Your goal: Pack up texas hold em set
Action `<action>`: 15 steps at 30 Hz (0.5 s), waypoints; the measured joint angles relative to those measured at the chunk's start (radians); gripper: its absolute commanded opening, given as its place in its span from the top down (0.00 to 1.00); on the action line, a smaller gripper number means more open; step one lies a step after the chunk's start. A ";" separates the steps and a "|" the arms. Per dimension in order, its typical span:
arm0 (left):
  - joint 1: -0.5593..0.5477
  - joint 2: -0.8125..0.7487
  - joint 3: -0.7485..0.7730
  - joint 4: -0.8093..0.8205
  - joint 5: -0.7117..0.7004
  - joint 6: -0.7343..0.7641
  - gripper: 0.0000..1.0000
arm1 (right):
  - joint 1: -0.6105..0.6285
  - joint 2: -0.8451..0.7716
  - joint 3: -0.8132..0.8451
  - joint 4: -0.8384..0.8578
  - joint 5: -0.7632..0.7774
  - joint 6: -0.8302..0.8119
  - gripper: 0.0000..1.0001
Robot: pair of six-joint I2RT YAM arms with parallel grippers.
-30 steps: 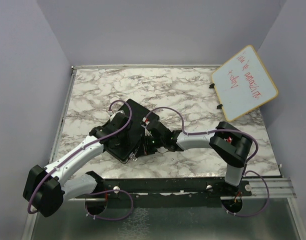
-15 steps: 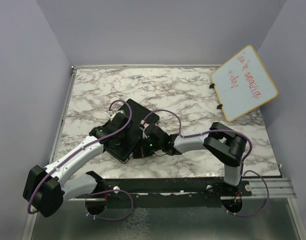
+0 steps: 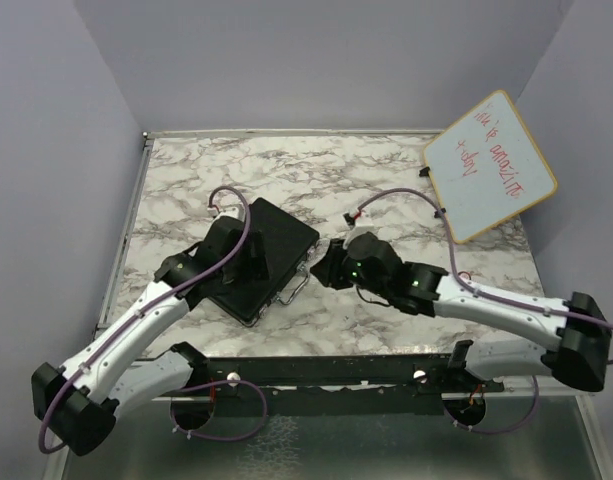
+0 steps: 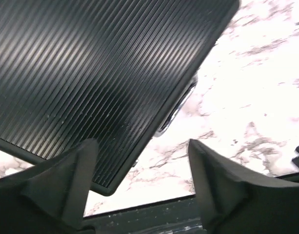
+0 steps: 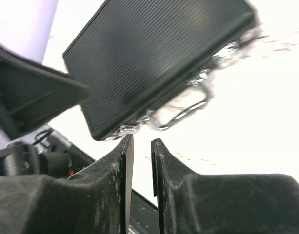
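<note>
The texas hold em set shows only as its black ribbed case, lid shut, lying flat and slanted on the marble table. Its silver handle points toward the near right. My left gripper hovers over the case's near-left part, jaws wide open and empty; in the left wrist view the case fills the upper left above that gripper. My right gripper sits just right of the case, apart from it. In its own view the right gripper shows a narrow gap with nothing in it, below the handle.
A wood-framed whiteboard with red writing leans at the back right corner. The table's dark front rail runs along the near edge, by both arm bases.
Both arms have drawn back from the case. The right arm swung out to the right and its jaws parted slightly. The left jaws opened wide. The handle now shows.
</note>
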 measured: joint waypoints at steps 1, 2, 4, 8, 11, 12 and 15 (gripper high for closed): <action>0.000 -0.026 0.015 0.000 -0.001 0.007 0.03 | 0.000 -0.048 0.001 -0.050 0.047 -0.010 0.64; 0.000 -0.050 0.027 0.000 -0.002 0.013 0.01 | 0.000 -0.094 0.003 -0.102 0.090 -0.021 0.60; 0.000 -0.109 0.051 0.000 -0.008 0.027 0.01 | 0.000 -0.182 0.016 -0.209 0.174 -0.042 0.51; 0.000 -0.224 0.097 0.000 -0.031 0.058 0.01 | 0.000 -0.312 0.096 -0.402 0.310 -0.081 0.35; 0.000 -0.283 0.134 -0.001 -0.047 0.089 0.01 | 0.000 -0.386 0.178 -0.516 0.392 -0.112 0.23; 0.000 -0.307 0.153 -0.001 -0.055 0.102 0.01 | 0.000 -0.407 0.205 -0.550 0.417 -0.122 0.21; 0.000 -0.373 0.201 0.000 -0.086 0.141 0.01 | 0.000 -0.465 0.278 -0.632 0.484 -0.159 0.21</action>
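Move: Below and slightly beyond the left hand lies the shut chip case, its middle about 6 cm ahead, 2 cm left and 9 cm down; the case's handle is roughly 9 cm right of that hand, level with it fore and aft and some 12 cm below. From the right hand the case's middle is some 18 cm to the left, 6 cm ahead and 12 cm down, the handle only about 7 cm left, 1 cm back and 14 cm down. Backing off the closed case with both hands, neither holding anything: the right swings about 17 cm to its right, away from the handle, while climbing some 15 cm, turning clockwise and tipping its fingers up. The left rises almost straight off the lid, fingers tipping up to point farther forward, drifting slightly left late on. Both grippers open wider as they go. ##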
